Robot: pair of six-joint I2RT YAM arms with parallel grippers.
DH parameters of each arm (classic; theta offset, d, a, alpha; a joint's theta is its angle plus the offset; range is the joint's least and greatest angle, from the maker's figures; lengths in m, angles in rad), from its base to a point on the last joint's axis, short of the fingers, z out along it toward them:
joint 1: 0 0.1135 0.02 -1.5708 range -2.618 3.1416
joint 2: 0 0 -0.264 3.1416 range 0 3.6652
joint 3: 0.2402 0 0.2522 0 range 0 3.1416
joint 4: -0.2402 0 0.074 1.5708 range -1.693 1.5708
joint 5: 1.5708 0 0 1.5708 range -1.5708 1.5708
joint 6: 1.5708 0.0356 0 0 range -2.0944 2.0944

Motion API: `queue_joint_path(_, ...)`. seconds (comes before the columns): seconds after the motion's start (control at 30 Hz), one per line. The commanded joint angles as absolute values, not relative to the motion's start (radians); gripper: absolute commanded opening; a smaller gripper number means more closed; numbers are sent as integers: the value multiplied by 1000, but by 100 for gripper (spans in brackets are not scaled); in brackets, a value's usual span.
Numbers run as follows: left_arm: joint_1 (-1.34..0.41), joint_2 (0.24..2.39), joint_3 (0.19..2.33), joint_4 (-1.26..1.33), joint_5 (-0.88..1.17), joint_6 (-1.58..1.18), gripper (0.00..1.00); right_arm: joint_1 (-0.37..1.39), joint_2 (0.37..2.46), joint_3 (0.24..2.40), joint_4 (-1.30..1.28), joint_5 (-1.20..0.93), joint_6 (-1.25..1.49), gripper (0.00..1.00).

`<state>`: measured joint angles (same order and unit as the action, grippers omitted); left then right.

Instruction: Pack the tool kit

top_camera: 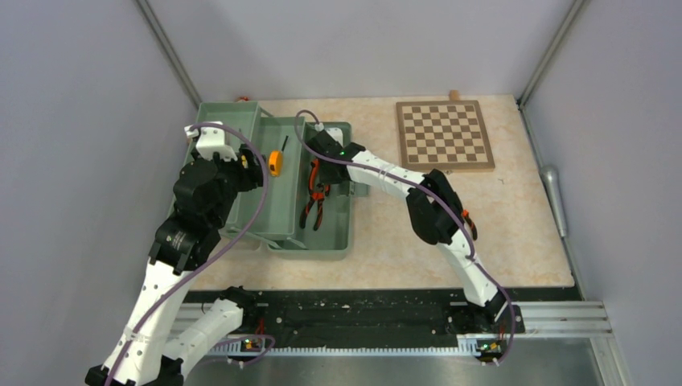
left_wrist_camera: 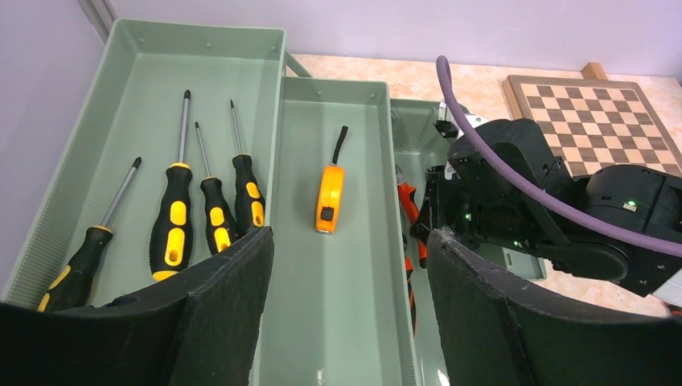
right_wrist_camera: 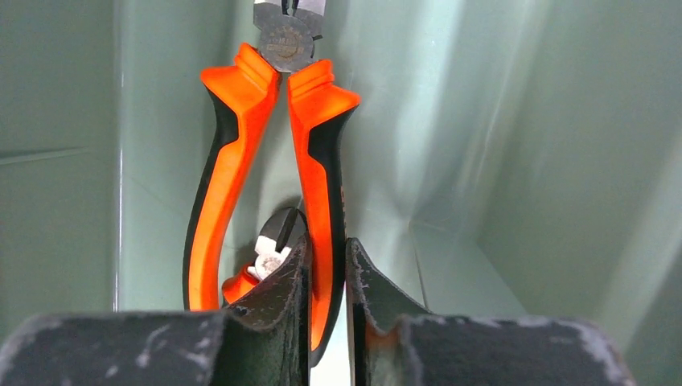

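The pale-green toolbox (top_camera: 338,241) lies open with its trays spread out. Several yellow-black screwdrivers (left_wrist_camera: 173,221) lie in the left tray. The orange tape measure (left_wrist_camera: 329,198) lies in the middle tray (left_wrist_camera: 346,322), also seen from above (top_camera: 276,162). Two orange-handled pliers (top_camera: 315,197) lie in the right compartment. My right gripper (right_wrist_camera: 326,243) is down in that compartment, shut on one handle of the upper pliers (right_wrist_camera: 233,145); the other pliers' head (right_wrist_camera: 273,241) is just beside my finger. My left gripper (left_wrist_camera: 350,241) is open and empty above the border between the left and middle trays.
A wooden chessboard (top_camera: 445,134) lies at the back right of the table. The right arm's wrist (left_wrist_camera: 515,201) is close to the right of my left gripper. Grey walls stand close on the left and at the back. The toolbox walls (right_wrist_camera: 499,161) surround my right gripper.
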<state>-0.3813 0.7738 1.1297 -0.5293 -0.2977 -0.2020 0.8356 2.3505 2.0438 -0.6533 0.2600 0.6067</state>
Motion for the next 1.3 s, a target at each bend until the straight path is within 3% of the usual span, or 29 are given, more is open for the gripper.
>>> queue_joint_path(0.0,-384,765,1138,-505,-303,-187,74,830,2351,2120,-572,259,592,18)
queue_joint_path(0.2,-385,764,1140,-506,-302,-190,74,830,2339,2122,-562,244,586,32)
queue_joint_path(0.33,-384,765,1141,-505,-302,-194,74,830,2298,2108,-560,235,578,35)
queue_joint_path(0.67,-384,781,1142,-495,-280,-208,74,828,2046,1974,-551,309,427,52)
queue_joint_path(0.93,-384,806,1143,-477,-254,-224,74,748,1780,1719,-531,288,360,64)
queue_joint_path(1.27,-384,825,1155,-472,-243,-223,74,441,1490,1306,-454,53,-63,73)
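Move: Down in the toolbox's deep right-hand bin, the right fingers still hold one handle of the orange pliers, whose middle is about 4 cm ahead and 2 cm left. The other pliers lie some 6 cm back and 4 cm left. Out on the table, hidden under the arm, the needle-nose pliers are level with the hand, about 24 cm right and 3 cm lower; the chessboard is 13 cm ahead, 31 cm right. From the left hand, the needle-nose pliers are roughly 13 cm ahead, 41 cm right and 32 cm below. Letting go of the orange pliers' handle, the right hand spreads its fingers wide and eases a couple of centimetres forward-left, then climbs out of the bin to about 18 cm up. It swings some 20 cm to the right of its start, over the bin's side towards the needle-nose pliers, sinking 3 cm at the end, its fingers tipped up nearly 20 degrees. ##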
